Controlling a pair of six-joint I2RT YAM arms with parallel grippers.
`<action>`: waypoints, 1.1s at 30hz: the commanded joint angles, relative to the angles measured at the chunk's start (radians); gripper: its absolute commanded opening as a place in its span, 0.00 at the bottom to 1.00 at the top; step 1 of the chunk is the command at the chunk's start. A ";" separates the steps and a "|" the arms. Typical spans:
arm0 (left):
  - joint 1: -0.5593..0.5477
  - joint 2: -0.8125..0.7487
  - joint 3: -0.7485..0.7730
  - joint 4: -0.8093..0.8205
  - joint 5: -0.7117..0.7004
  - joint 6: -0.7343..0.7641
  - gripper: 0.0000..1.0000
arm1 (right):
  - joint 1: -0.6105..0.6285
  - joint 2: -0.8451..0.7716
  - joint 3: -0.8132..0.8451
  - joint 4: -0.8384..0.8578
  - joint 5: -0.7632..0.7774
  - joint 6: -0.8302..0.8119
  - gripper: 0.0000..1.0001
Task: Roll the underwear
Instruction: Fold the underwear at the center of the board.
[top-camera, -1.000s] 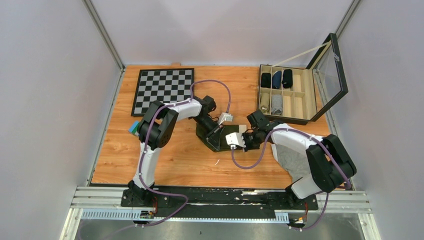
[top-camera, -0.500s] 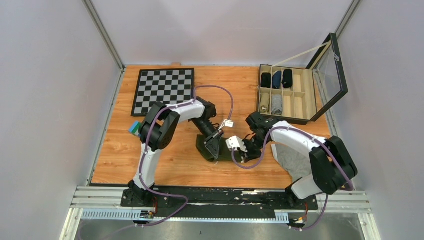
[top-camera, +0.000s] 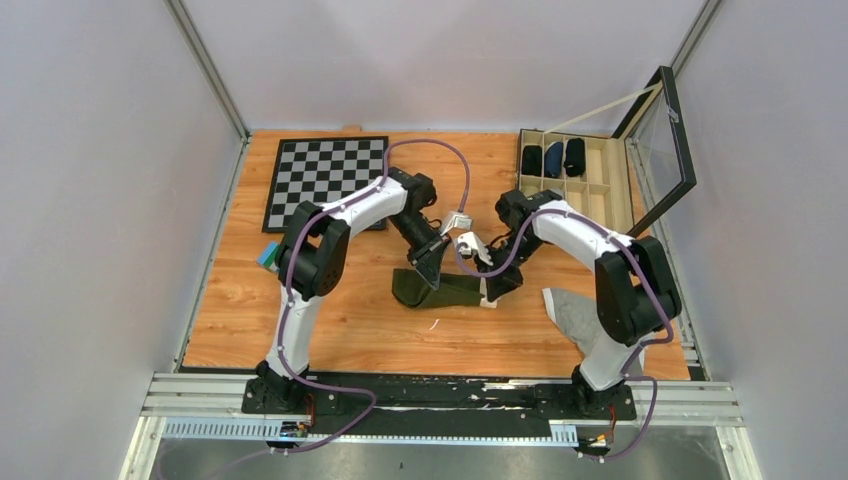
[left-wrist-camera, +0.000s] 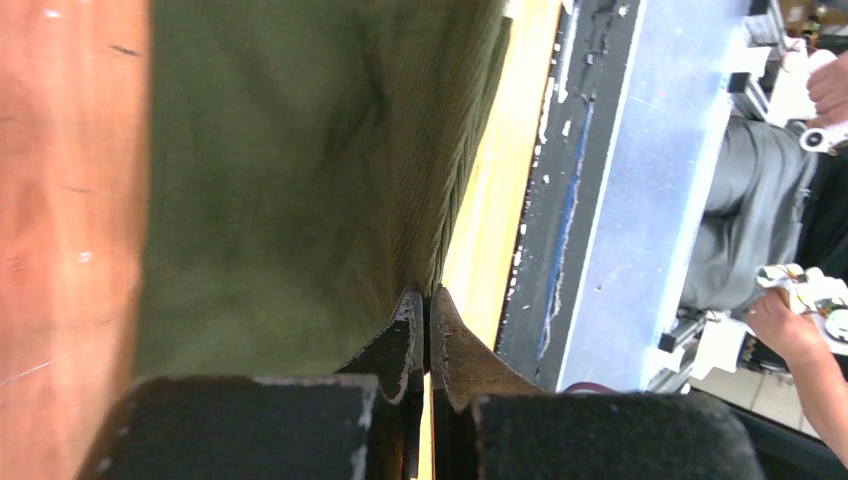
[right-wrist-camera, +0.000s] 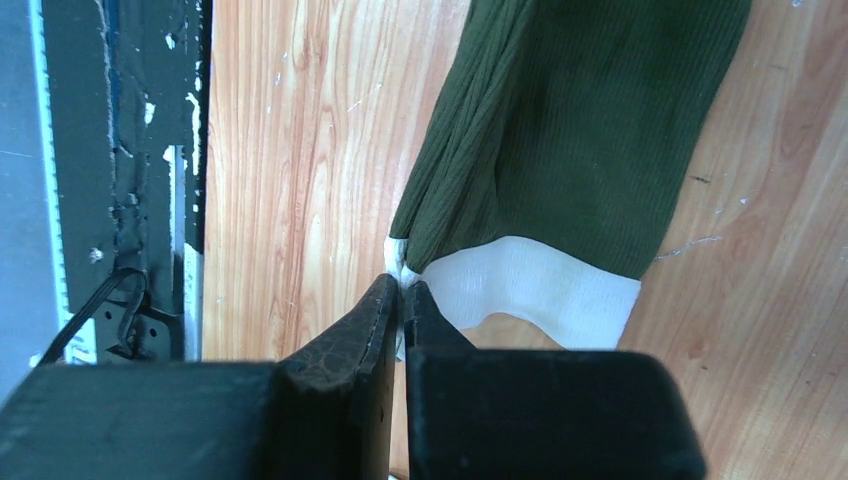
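Observation:
The dark green underwear lies as a narrow folded band in the middle of the wooden table. Its white waistband is at the right end. My left gripper is shut on the fabric's edge at the left end. In the left wrist view the green cloth hangs from the pinched fingertips. My right gripper is shut on a corner of the waistband, and the right wrist view shows the white corner squeezed between the tips with the underwear beyond.
A checkerboard lies at the back left. A compartment box holding rolled garments stands at the back right, its glass lid open. A grey garment lies at the front right. A small teal block sits by the left arm.
Both grippers dipped toward the near edge, then came back with the underwear held. The garment went from a broad dark patch to a narrow band. The right arm's elbow swung toward the box.

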 joint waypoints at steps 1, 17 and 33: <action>0.025 0.026 0.076 -0.015 -0.077 -0.037 0.00 | -0.024 0.080 0.112 -0.134 -0.053 -0.041 0.00; 0.054 0.129 0.192 0.057 -0.217 -0.107 0.00 | -0.116 0.406 0.431 -0.232 -0.039 -0.021 0.00; 0.058 0.180 0.260 0.112 -0.296 -0.151 0.02 | -0.139 0.503 0.435 -0.108 0.004 0.076 0.03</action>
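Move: Each hand holds the near edge of the underwear about 7 cm above the table, the right one at the pale waistband. The far edge, where that edge is to go, lies about 9 cm straight ahead of the left hand and 7 below; from the right hand it is some 9 cm ahead and 6 below. The chessboard is roughly 28 cm ahead and 21 left of the left hand; the grey cloth is some 20 cm right of the right hand and 2 back. Both hands keep their pinch and carry the held edge about 8.5 cm forward together, over the part lying ahead of them, travelling nearly level at first and then sinking towards the far edge, the left by about 6 cm and the right by about 4. The wrists turn roughly 15 degrees on the way, and the fingers stay shut on the green edge and the waistband right to the end. ##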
